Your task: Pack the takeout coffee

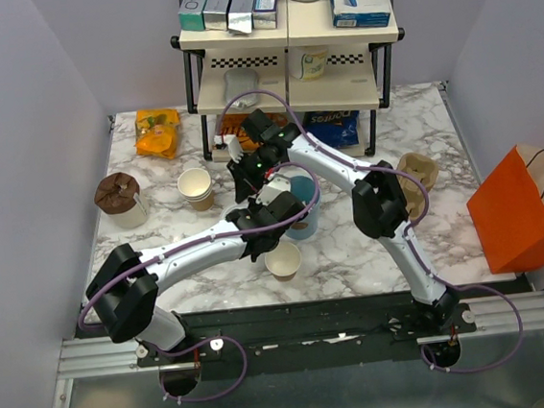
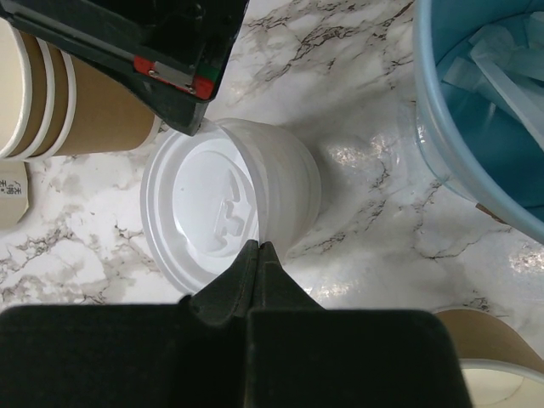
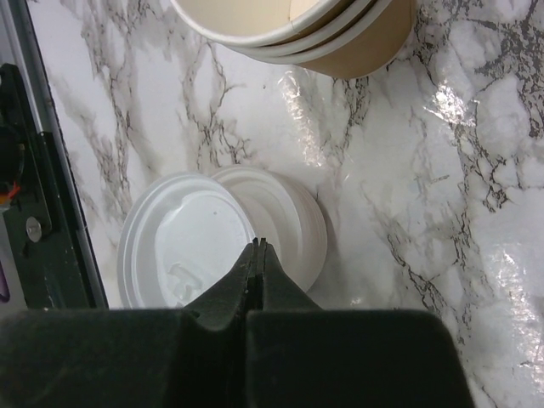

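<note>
A stack of white plastic lids (image 2: 223, 204) sits on the marble between both grippers. My right gripper (image 3: 262, 243) is shut with its tips pinching the near rim of the top lid (image 3: 183, 242). It also shows as the black and red body (image 2: 170, 68) at the stack's far side. My left gripper (image 2: 257, 246) is shut, with its tips resting at the stack's opposite rim. I cannot tell whether anything is pinched there. The small tan kraft cup of the takeout coffee (image 1: 282, 259) stands open-topped just in front of the arms. In the top view the arms hide the lids.
A tall light-blue cup with white packets (image 2: 489, 102) stands right beside the lids. A stack of kraft cups (image 1: 196, 187) is to the left, and a brown-lidded cup (image 1: 117, 200) farther left. A cup carrier (image 1: 421, 172) and an orange paper bag (image 1: 527, 203) are on the right. A shelf unit (image 1: 292, 62) stands behind.
</note>
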Robot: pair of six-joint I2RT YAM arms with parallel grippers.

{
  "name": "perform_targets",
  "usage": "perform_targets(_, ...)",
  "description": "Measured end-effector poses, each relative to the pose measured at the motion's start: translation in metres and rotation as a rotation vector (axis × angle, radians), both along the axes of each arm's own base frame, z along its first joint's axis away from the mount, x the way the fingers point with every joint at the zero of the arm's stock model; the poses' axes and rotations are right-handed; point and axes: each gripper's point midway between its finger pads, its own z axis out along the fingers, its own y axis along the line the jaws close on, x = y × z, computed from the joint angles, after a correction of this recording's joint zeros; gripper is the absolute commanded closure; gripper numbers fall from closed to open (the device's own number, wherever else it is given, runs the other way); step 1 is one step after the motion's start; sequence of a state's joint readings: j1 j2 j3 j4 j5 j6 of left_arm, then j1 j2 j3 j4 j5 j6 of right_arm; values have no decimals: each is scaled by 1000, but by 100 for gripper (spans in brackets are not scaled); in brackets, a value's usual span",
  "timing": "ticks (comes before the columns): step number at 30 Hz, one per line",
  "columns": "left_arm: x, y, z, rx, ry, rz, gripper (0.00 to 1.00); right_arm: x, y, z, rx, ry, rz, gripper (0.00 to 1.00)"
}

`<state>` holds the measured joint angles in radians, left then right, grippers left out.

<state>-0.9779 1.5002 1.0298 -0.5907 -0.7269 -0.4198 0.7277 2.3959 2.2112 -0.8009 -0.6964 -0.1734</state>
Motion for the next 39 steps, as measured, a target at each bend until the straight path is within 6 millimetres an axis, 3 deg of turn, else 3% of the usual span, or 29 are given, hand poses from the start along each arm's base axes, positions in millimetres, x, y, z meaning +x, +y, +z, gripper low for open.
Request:
perform_targets(4,0,0,0,-2,0,2,100,1,2,1,9,0,-3,99)
perform_targets(5,0,0,0,-2,0,3,90,1,3,1,13,0,-5,99)
perform_targets(7,-1,0,0,-3,1,5,84,2,4,1,22,-2,-7,99)
perform_targets(9,-1,0,0,-5,2,7,69,3,5,-1,27,-2,-10,99)
perform_targets(14,-3,2,-1,0,10,9,46,1,5,-1,38,2,-11,99)
perform_targets(19,-4,3,2,-6,9,12,36,3,8,6,59,-14,-14,99)
perform_targets(24,-6,4,10,-32,1,12,20,4,11,17,85,-29,-20,99)
perform_targets(31,-14,-4,39,-184,-15,-10,7,4,11,39,122,-58,-38,99)
perform_targets(32,-17,-6,46,-223,-17,-19,1,4,10,42,125,-64,-44,99)
perform_targets(39,-44,-8,95,-491,-44,-102,1,18,7,70,138,-160,-133,99)
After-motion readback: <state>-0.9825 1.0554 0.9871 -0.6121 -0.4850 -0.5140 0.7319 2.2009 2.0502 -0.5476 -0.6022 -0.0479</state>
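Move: The plastic lid is already pinched by both hands: its middle lies about 3 cm ahead and 3 cm left of the left hand, and 4 cm straight back from the right hand. From the right hand, the remaining lid stack lies some 5 cm below, 2 cm back and 2 cm left; the stacked cups 3 cm ahead, 11 cm left; the single cup 13 cm back, 9 cm right; the blue bin 2 cm back, 14 cm right. The left fingers let go of the near rim, opening wide, then the left hand climbs away about 10 cm and draws back some 4 cm, rolling nearly 30 degrees so its left side dips. The right fingers stay shut on the far rim and, after a brief hold, lift the lid roughly 7 cm up off above the stack, easing slightly forward at the end. ##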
